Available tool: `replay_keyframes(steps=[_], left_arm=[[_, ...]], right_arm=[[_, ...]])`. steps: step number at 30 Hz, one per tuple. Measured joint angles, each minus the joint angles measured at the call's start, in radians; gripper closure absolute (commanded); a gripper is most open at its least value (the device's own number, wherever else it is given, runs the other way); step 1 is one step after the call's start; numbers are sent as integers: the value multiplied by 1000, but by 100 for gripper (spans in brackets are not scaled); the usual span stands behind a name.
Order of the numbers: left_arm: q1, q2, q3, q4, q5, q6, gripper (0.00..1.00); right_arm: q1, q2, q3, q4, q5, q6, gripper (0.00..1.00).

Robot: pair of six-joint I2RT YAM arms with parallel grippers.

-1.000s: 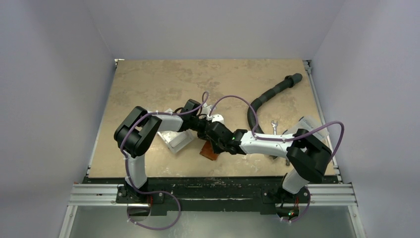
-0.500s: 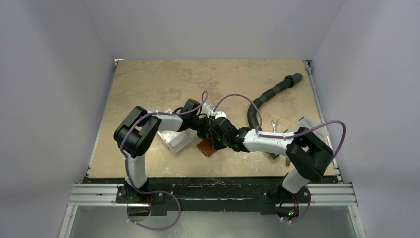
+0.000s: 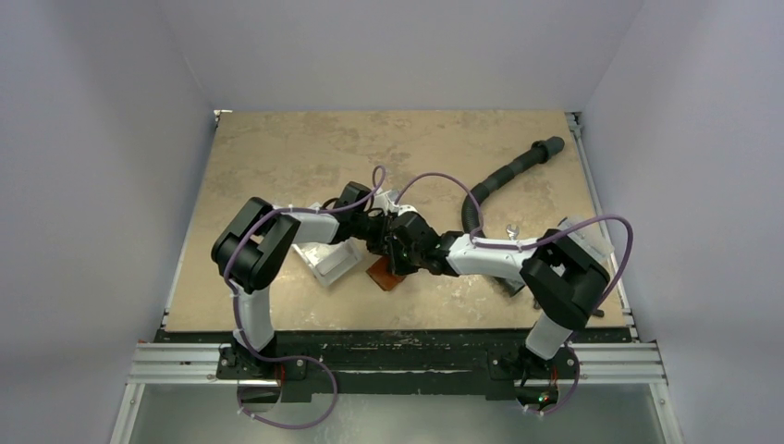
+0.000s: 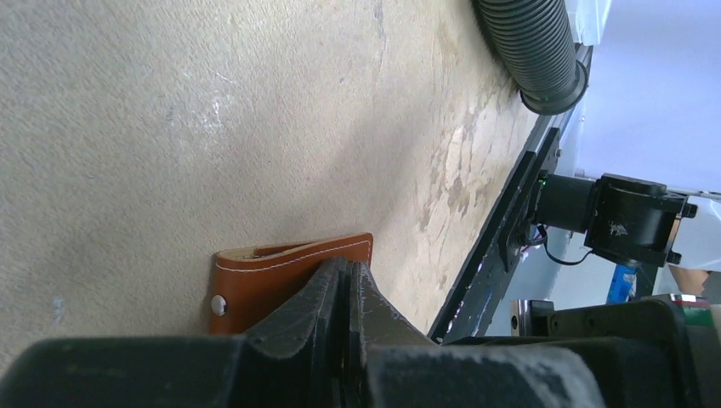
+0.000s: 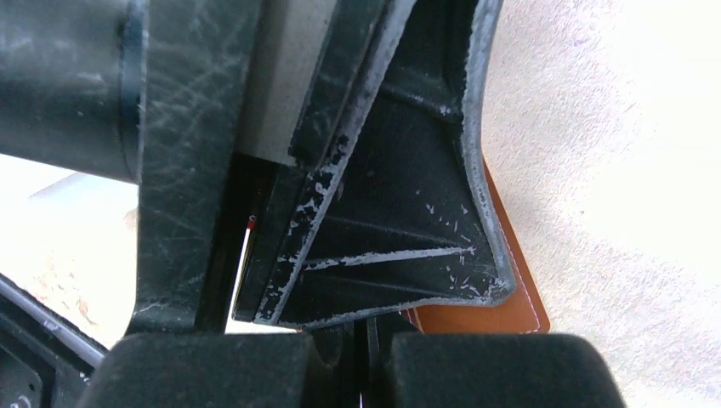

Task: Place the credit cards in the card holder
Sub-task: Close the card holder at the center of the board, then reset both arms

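The card holder (image 3: 385,277) is a folded brown leather wallet lying on the table near the middle front. In the left wrist view the card holder (image 4: 268,274) shows its snap button at its left end. My left gripper (image 4: 347,269) is shut, its tips resting against the card holder's top flap. In the top view my left gripper (image 3: 381,242) and my right gripper (image 3: 398,258) meet right above the wallet. My right gripper (image 5: 370,330) is shut, close behind the left gripper's finger (image 5: 400,212), with the card holder (image 5: 502,308) just beyond. The credit cards are hidden.
A clear-and-white plastic box (image 3: 328,262) lies just left of the wallet under the left arm. A black corrugated hose (image 3: 499,180) curves across the right rear. A small wrench (image 3: 513,231) and a clear packet (image 3: 584,233) lie at the right.
My right arm has moved only a little, turning its gripper slightly while keeping it up against the left gripper. The card holder has shifted slightly left. The left arm has barely moved.
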Motion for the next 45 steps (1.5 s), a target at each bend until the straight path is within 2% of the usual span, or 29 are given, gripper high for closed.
replay_keyframes(steps=[9,13,19,24,34,37,43,45], left_arm=[[4,2,0,3,0,0,100],[2,2,2,0,0,2,92],[-14,-8,16,-43,11,36,72],[-17,-74,25,-113,2,119,60],[-13,-312,51,-222,-91,299,49],[-9,-365,51,-233,-137,299,43],[-9,-471,44,-257,-233,251,41],[-9,-534,35,-262,-266,225,40]], right_arm=[[-1,0,-4,11,-8,0,100],[-3,-32,-11,16,-16,-15,79],[-4,-107,-11,-78,-4,-74,68],[-10,-242,-40,-121,19,-108,59],[-15,-516,-177,-157,67,-125,38],[-16,-583,-177,-181,90,-126,30],[-16,-809,-182,-227,167,-136,15],[-16,-885,-176,-254,199,-140,7]])
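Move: Right under both shut grippers lies the card holder: its middle is about 2 cm ahead and 2 cm left of the right fingertips, which sit at its strap edge, and some 3 cm left of the left fingertips, level with them and about 1 cm lower for both. From the right hand, the white box stands roughly 17 cm left and 5 cm farther out, and the black hose's near end about 27 cm right and 3 cm back. Keeping their shut fingertips on the card holder for a brief spell, the right at the strap and the left beside it, both hands then come free and back off. The right climbs some 18 cm while swinging about 10 cm right, tipping up and opening nearly wide; the left goes almost straight up about 15 cm, rolling its forward side up some 30 degrees, fingers opening past half. ##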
